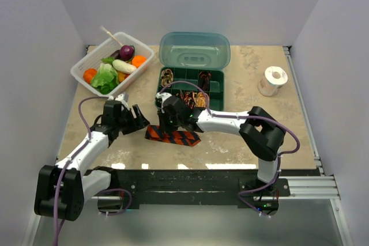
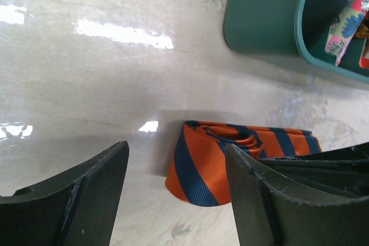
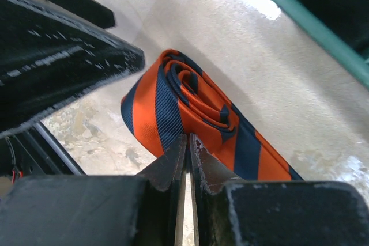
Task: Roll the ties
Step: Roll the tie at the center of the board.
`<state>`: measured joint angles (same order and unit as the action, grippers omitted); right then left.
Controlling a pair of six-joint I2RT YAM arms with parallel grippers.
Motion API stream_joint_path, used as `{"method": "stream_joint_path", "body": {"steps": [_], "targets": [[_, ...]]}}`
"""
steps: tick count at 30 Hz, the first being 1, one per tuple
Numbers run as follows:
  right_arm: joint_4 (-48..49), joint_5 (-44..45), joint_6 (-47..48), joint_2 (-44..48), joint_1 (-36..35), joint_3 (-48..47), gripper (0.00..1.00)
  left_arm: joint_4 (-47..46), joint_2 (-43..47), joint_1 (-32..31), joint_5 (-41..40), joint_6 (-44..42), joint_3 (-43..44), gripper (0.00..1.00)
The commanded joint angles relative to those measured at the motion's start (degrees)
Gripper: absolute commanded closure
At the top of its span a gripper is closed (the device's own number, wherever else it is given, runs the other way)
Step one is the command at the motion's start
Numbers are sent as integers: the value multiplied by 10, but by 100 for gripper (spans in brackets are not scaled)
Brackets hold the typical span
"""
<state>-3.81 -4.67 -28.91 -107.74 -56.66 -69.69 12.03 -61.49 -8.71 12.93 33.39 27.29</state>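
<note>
An orange-red tie with navy stripes point(image 1: 173, 136) lies on the table in front of the green box, partly coiled at its left end point(image 2: 202, 165) point(image 3: 190, 102). My left gripper point(image 1: 135, 118) point(image 2: 176, 194) is open just left of that coil. The coil's end sits between its fingers point(image 2: 81, 200), close to the right one, touching neither. My right gripper point(image 1: 167, 124) point(image 3: 187, 139) is shut, its tips pinching the near edge of the coil. More rolled ties point(image 1: 184, 93) point(image 2: 343, 27) sit in the green box's compartments.
The green compartment box point(image 1: 216, 79) point(image 2: 259, 15) point(image 3: 323, 27) stands open behind the tie, lid up. A white basket point(image 1: 81, 66) of toy vegetables is at the back left. A white tape roll point(image 1: 272, 80) stands at the right. The left finger point(image 3: 57, 56) looms beside the coil.
</note>
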Motion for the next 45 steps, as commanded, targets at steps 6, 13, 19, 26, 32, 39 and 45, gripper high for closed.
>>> {"method": "stream_joint_path", "body": {"steps": [6,13,19,26,32,39,45], "targets": [[25,-10,2,-9,-5,-14,91,-132,-6,7,93,26,-58,27],[34,2,-8,-9,-6,17,90,-182,3,8,108,41,-115,28],[36,8,-19,-16,-5,25,90,-244,26,8,131,58,-158,28],[36,18,-22,-22,-5,32,91,-285,26,8,169,64,-176,27],[28,19,-25,-33,-5,25,90,-339,31,7,193,84,-203,27],[26,12,-24,-39,-4,13,90,-358,32,8,191,85,-206,36],[26,6,-21,-38,-5,10,90,-380,-24,7,187,84,-194,56]]}}
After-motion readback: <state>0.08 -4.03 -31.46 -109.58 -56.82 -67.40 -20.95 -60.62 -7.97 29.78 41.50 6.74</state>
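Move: The rolled part of the tie lies about 5 cm to the left hand's right, 4 cm back and 3 cm below it. From the shut right fingertips the roll's middle is some 3 cm left, 1 cm back and 2 cm lower. The tie's flat remainder is centred about 7 cm right and 3 cm back of the right hand, some 4 cm down; the green box is around 17 cm ahead and 11 cm right of that hand. Rightward, back and slightly down, about 5 cm in all, the open left gripper comes onto the tie roll while its wrist rolls some 20 degrees, left side dipping; only at the end do its fingers start closing, one on each side of the roll. The right hand, still shut, sinks about 2 cm and bears against the roll's right side. ##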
